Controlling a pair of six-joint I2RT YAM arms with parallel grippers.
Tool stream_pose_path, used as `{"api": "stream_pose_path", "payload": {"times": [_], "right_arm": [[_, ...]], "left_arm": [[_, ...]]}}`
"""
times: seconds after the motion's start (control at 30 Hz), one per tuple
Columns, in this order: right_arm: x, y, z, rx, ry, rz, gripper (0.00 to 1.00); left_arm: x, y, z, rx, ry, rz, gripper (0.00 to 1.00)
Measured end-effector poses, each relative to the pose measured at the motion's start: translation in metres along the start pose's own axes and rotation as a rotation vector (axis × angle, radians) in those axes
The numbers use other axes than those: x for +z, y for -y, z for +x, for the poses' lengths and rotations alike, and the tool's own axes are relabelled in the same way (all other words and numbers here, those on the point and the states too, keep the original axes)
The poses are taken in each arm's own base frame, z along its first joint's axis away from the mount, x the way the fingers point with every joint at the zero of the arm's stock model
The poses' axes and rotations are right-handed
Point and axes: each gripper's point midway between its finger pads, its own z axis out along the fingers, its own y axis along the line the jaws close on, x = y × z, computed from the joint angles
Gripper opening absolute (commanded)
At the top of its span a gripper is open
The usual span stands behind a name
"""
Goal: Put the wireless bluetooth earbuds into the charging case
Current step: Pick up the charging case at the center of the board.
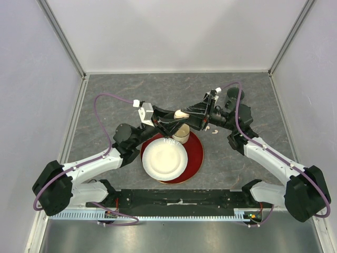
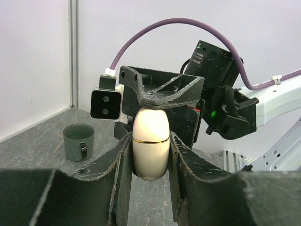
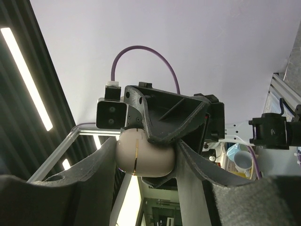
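Note:
The charging case [image 1: 181, 113], a cream egg shape with a thin gold seam, hangs in mid-air above the paper cup. My left gripper [image 1: 176, 117] is shut on its sides; in the left wrist view the case [image 2: 151, 141] stands upright between the fingers [image 2: 123, 160]. My right gripper [image 1: 186, 112] comes from the opposite side and is shut on the case's ends, one finger pressed on the lid end [image 3: 126, 150]. The far end is partly hidden by the left gripper's fingers. Two white earbuds [image 1: 214, 129] lie on the table right of the cup.
A paper cup [image 1: 180, 135] and a white plate [image 1: 164, 158] sit on a round red tray [image 1: 196, 153] in front of the arm bases. A dark green mug [image 2: 79, 141] stands on the table to the left in the left wrist view. Walls enclose the table.

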Motion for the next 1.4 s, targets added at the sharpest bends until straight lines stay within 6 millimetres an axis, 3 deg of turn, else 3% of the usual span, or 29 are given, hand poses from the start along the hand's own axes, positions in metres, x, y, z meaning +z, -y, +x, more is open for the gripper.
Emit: {"api": "stream_pose_path", "payload": {"times": [0.13, 0.3, 0.47, 0.53, 0.67, 0.7, 0.83, 1.07, 1.2, 1.4], "right_arm": [[-0.001, -0.002, 0.000, 0.000, 0.003, -0.010, 0.29], [-0.001, -0.002, 0.000, 0.011, 0.004, -0.014, 0.29], [-0.001, -0.002, 0.000, 0.014, 0.003, -0.013, 0.35], [-0.001, -0.001, 0.000, 0.013, 0.004, -0.010, 0.41], [-0.002, 0.001, 0.000, -0.004, 0.009, 0.012, 0.57], [-0.002, 0.001, 0.000, -0.015, 0.012, 0.020, 0.66], [-0.001, 0.001, 0.001, -0.082, 0.017, 0.058, 0.79], [0.000, 0.000, 0.002, -0.211, 0.020, 0.127, 0.89], [0.000, 0.000, -0.011, -0.330, 0.085, 0.196, 0.90], [-0.018, -0.025, -0.021, -0.652, 0.196, 0.284, 0.91]], "left_arm": [[0.000, 0.001, -0.001, 0.002, 0.007, 0.003, 0.39], [0.001, 0.003, -0.002, 0.001, 0.009, 0.008, 0.31], [0.001, 0.003, -0.002, 0.001, 0.010, 0.008, 0.07], [0.001, 0.003, -0.002, 0.001, 0.009, 0.007, 0.03], [0.000, 0.002, 0.001, -0.003, -0.002, 0.006, 0.02], [0.000, 0.002, 0.001, -0.003, -0.003, 0.006, 0.02], [-0.001, 0.001, 0.006, -0.009, -0.020, -0.001, 0.02], [-0.005, 0.000, 0.010, -0.014, -0.035, -0.015, 0.02], [-0.011, 0.004, 0.006, -0.012, -0.032, -0.012, 0.02], [-0.021, 0.016, -0.014, 0.029, 0.014, 0.018, 0.02]]}}
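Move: The charging case sits right at the left hand's fingertips, within a centimetre or so, and the right hand, coming from the other side, holds it about 1 cm to the left of its own hand point. The mug stands on its tray about 29 cm below the left hand and 2 cm ahead; at table height, the plate is about 7 cm back and 6 cm to the left, and the pale earbuds some 6 cm ahead and 14 cm to the right. With both hands nearly still, the left fingers, already around the charging case, close the last little bit to pinch it, and only then do the right fingers spread wide and let go. The right hand tips its fingers downward, turning some 40 degrees, and draws away about 4 cm to the right, up and slightly forward, while the left keeps its hold and at the end pulls back and left about 3 cm. ##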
